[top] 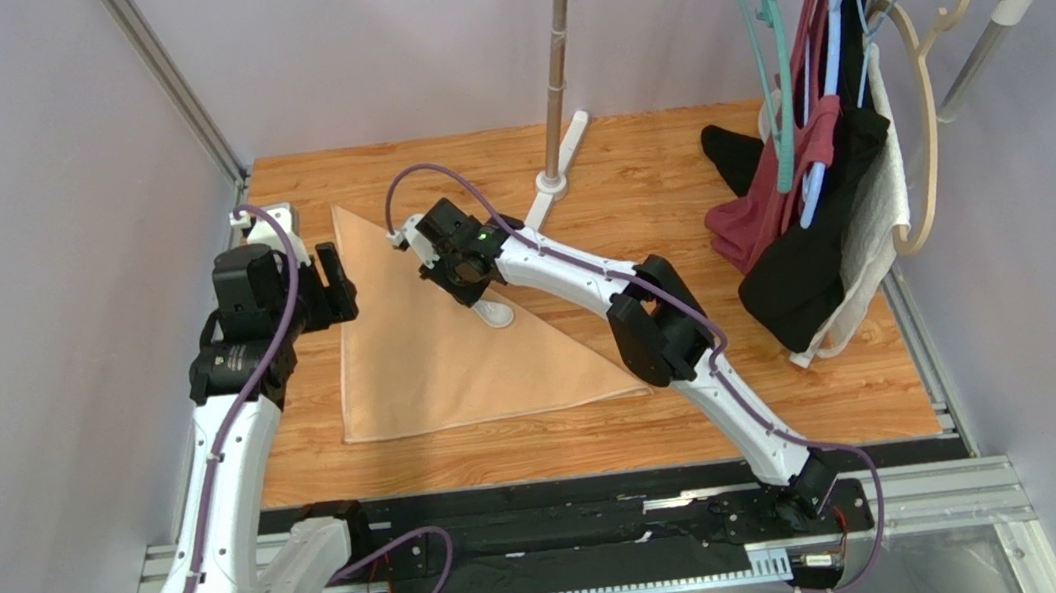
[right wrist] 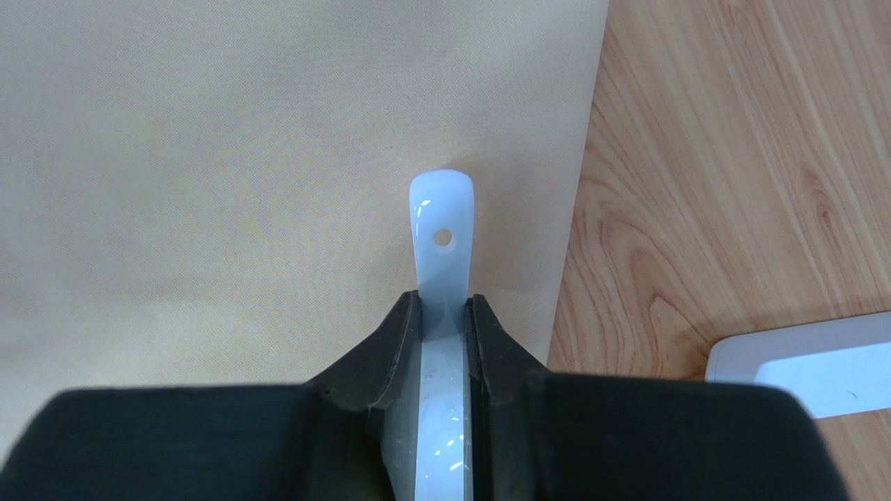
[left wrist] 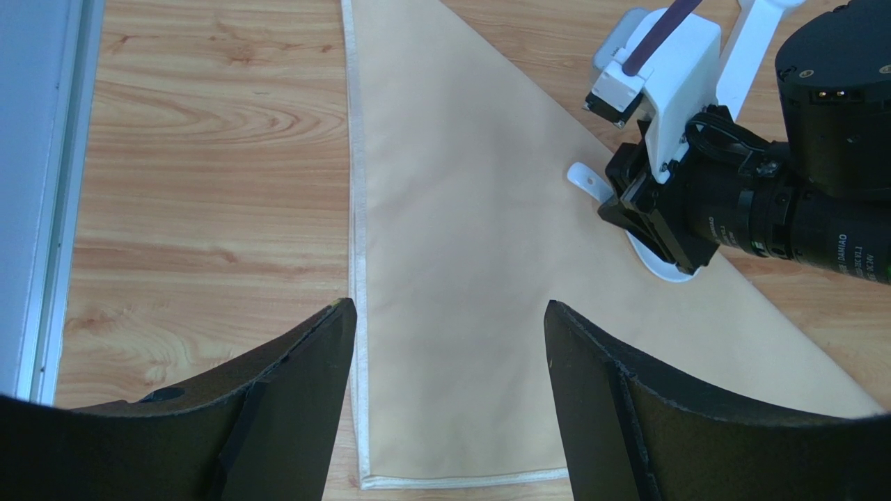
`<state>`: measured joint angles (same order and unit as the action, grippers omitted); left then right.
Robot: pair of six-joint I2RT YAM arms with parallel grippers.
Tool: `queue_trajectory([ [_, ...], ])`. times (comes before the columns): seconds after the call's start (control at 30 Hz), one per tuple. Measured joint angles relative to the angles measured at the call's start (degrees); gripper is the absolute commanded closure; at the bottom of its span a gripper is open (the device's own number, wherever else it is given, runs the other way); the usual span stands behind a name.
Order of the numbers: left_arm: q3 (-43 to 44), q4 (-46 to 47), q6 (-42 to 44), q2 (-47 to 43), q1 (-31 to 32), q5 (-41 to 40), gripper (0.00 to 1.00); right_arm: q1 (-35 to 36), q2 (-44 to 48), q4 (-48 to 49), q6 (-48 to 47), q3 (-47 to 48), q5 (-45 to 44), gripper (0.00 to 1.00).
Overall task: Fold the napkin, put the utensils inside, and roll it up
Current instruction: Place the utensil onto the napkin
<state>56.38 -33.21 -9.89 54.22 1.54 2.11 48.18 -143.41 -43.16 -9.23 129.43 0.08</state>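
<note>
The peach-tan napkin [top: 435, 353] lies folded into a triangle on the wooden table, also seen in the left wrist view [left wrist: 460, 209] and the right wrist view [right wrist: 209, 157]. My right gripper [top: 463, 267] is shut on the white spoon [right wrist: 441, 224], whose handle end with a small hole sticks out past the fingertips [right wrist: 400, 324]. The spoon's bowl [top: 495, 311] hangs low over the napkin near its slanted edge; whether it touches I cannot tell. My left gripper [left wrist: 450, 308] stands open and empty above the napkin's left hem, apart from the spoon [left wrist: 659, 263].
A metal pole with a long white foot [top: 557, 172] stands behind the napkin; the foot's end [right wrist: 805, 360] shows at the right. Dark red, black and white garments on hangers [top: 818, 201] hang at the right. Grey walls close in the table.
</note>
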Motion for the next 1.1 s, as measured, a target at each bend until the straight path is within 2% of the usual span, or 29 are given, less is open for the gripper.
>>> queue_trajectory([
  [0.1, 0.0, 0.0, 0.0, 0.0, 0.0, 0.0, 0.25, 0.0, 0.0, 0.0, 0.3, 0.2, 0.0, 0.93],
  [0.13, 0.0, 0.0, 0.0, 0.0, 0.0, 0.0, 0.25, 0.0, 0.0, -0.1, 0.4, 0.3, 0.0, 0.82],
  [0.2, 0.0, 0.0, 0.0, 0.0, 0.0, 0.0, 0.24, 0.0, 0.0, 0.0, 0.6, 0.3, 0.0, 0.75],
  [0.23, 0.0, 0.0, 0.0, 0.1, 0.0, 0.0, 0.24, 0.0, 0.0, 0.0, 0.8, 0.3, -0.2, 0.66],
  [0.3, 0.0, 0.0, 0.0, 0.2, 0.0, 0.0, 0.23, 0.0, 0.0, 0.0, 1.2, 0.3, -0.4, 0.56],
  [0.33, 0.0, 0.0, 0.0, 0.3, 0.0, -0.1, 0.23, 0.0, 0.0, 0.1, 1.6, 0.2, -0.5, 0.44],
  [0.43, 0.0, 0.0, 0.0, 0.7, 0.0, -0.3, 0.23, -0.1, 0.3, 1.5, 2.4, -1.2, 0.5, 0.38],
  [0.63, 0.0, 0.0, 0.5, 1.9, 0.0, -1.2, 0.23, -0.3, 7.5, 4.2, 3.3, -13.1, 2.0, 0.36],
  [0.73, 0.0, 0.0, 1.5, 2.2, 0.0, -1.3, 0.23, -0.4, 14.7, 5.3, 4.8, -20.2, 2.3, 0.36],
  [0.93, -2.8, 2.9, 3.7, 0.7, 0.0, -1.3, 0.24, -2.3, 34.8, 10.9, 11.7, -38.9, 2.9, 0.36],
  [1.1, -3.2, 4.8, 5.6, 1.4, 0.0, -1.1, 0.25, -10.0, 50.7, 14.0, 18.8, -57.8, 4.1, 0.36],
])
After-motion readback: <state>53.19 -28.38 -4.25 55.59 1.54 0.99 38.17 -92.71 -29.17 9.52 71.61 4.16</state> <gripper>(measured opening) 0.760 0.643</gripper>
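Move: The right hand still pinches the spoon by its handle, low over the napkin; the spoon's middle is some 2 cm to its right, 1 cm back and 1 cm below. The napkin's middle lies about 7 cm back and 4 cm left, the near end of the rack foot roughly 5 cm ahead and 8 cm right. From the left hand, the spoon is about 8 cm ahead, 16 cm right and 21 cm below. Almost in place at first, the right hand opens its fingers wide and lets go of the spoon's handle, then draws back and to the right while still low. From there it climbs about 9 cm and sweeps faster rightwards, ending some 16 cm right and 8 cm back, off the napkin over bare wood, the wrist turning clockwise and its left side tipping up. ##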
